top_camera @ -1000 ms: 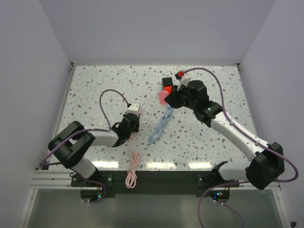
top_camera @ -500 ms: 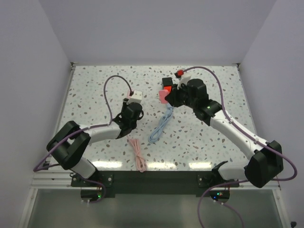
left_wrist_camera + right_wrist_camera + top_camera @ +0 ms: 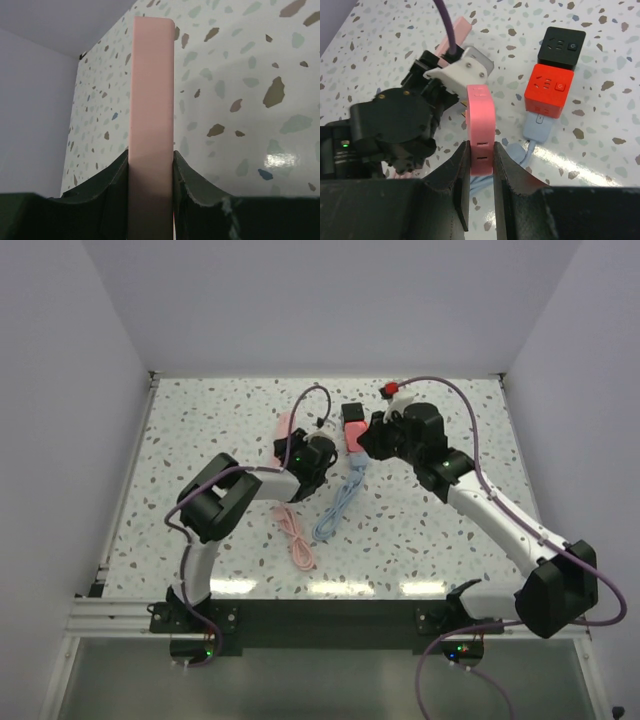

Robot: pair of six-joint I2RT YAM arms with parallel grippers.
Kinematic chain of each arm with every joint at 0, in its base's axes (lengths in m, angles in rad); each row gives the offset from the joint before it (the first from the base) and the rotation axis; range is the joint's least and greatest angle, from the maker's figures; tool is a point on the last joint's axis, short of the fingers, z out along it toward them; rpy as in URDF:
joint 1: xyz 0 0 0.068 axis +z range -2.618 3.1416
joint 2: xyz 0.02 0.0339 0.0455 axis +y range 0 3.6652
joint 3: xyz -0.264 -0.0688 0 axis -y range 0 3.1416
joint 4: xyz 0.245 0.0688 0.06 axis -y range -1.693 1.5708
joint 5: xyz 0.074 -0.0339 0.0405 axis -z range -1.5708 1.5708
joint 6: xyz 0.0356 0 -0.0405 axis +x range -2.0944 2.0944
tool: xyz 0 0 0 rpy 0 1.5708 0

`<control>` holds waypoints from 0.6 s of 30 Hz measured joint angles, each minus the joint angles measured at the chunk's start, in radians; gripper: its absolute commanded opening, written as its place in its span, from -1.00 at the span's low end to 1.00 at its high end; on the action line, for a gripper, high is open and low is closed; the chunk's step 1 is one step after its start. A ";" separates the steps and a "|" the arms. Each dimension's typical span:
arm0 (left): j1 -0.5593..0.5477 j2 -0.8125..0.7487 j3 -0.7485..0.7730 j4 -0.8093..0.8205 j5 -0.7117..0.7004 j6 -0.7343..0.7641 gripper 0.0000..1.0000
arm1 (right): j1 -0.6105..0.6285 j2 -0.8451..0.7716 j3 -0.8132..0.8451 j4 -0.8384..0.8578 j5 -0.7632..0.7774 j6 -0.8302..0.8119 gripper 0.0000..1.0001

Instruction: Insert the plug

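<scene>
A pale pink plug [image 3: 151, 100] sticks out upright between my left gripper's [image 3: 150, 157] fingers, which are shut on it. In the top view that plug [image 3: 284, 426] is at the table's middle back, and its pink cable [image 3: 296, 543] trails toward the front. My right gripper [image 3: 481, 150] is shut on a brighter pink socket block [image 3: 480, 125] with two slots on its side. The top view shows the block [image 3: 355, 437] just right of the left gripper [image 3: 303, 448]. The right wrist view has the left wrist [image 3: 400, 125] close on the block's left, apart from it.
A red block [image 3: 548, 90] and a black block [image 3: 563, 46] lie joined end to end beyond the right gripper. A light blue plug [image 3: 538, 127] sits in the red block. Its blue cable [image 3: 338, 508] runs toward the front. White walls enclose the table.
The left arm has moved a little back and up, carrying the pink plug and dragging its cable. The right gripper with the socket block shifted slightly.
</scene>
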 measured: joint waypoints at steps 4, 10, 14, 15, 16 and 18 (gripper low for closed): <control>0.000 0.113 0.084 -0.055 0.013 0.006 -1.00 | -0.013 -0.034 -0.003 -0.012 0.034 0.000 -1.00; -0.002 0.219 0.238 -0.163 0.036 -0.006 -0.44 | -0.025 -0.093 -0.003 -0.014 0.062 -0.003 -1.00; -0.005 0.256 0.288 -0.210 0.034 -0.023 0.24 | -0.027 -0.097 -0.007 -0.014 0.073 -0.004 -1.00; -0.004 0.256 0.296 -0.213 0.028 -0.030 0.45 | -0.028 -0.097 -0.011 -0.014 0.076 -0.004 -1.00; -0.003 0.254 0.306 -0.215 0.026 -0.038 0.53 | -0.030 -0.097 -0.014 -0.014 0.077 -0.004 -1.00; -0.001 0.246 0.314 -0.214 0.031 -0.058 0.80 | -0.032 -0.096 -0.019 -0.019 0.077 -0.005 -1.00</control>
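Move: The left hand holds the long pink strip just above its resting spot, roughly 3 cm ahead, 4 cm to the right and 6 cm below. From that hand the red block is about 3 cm ahead and 19 cm right, and the black block about 9 cm ahead and 18 cm right. The right hand holds the small pink adapter; the red block is some 12 cm ahead of it, 1 cm left and 20 cm below, with the blue plug 6 cm ahead. Down about 5 cm, while also working forward and right by some 3 cm each, the left hand lowers the pink strip onto the table with its fingertips tipping slightly down, then opens wide around it and starts to rise. The right hand keeps its pinch on the pink adapter and draws it right and up, away from the red block. ##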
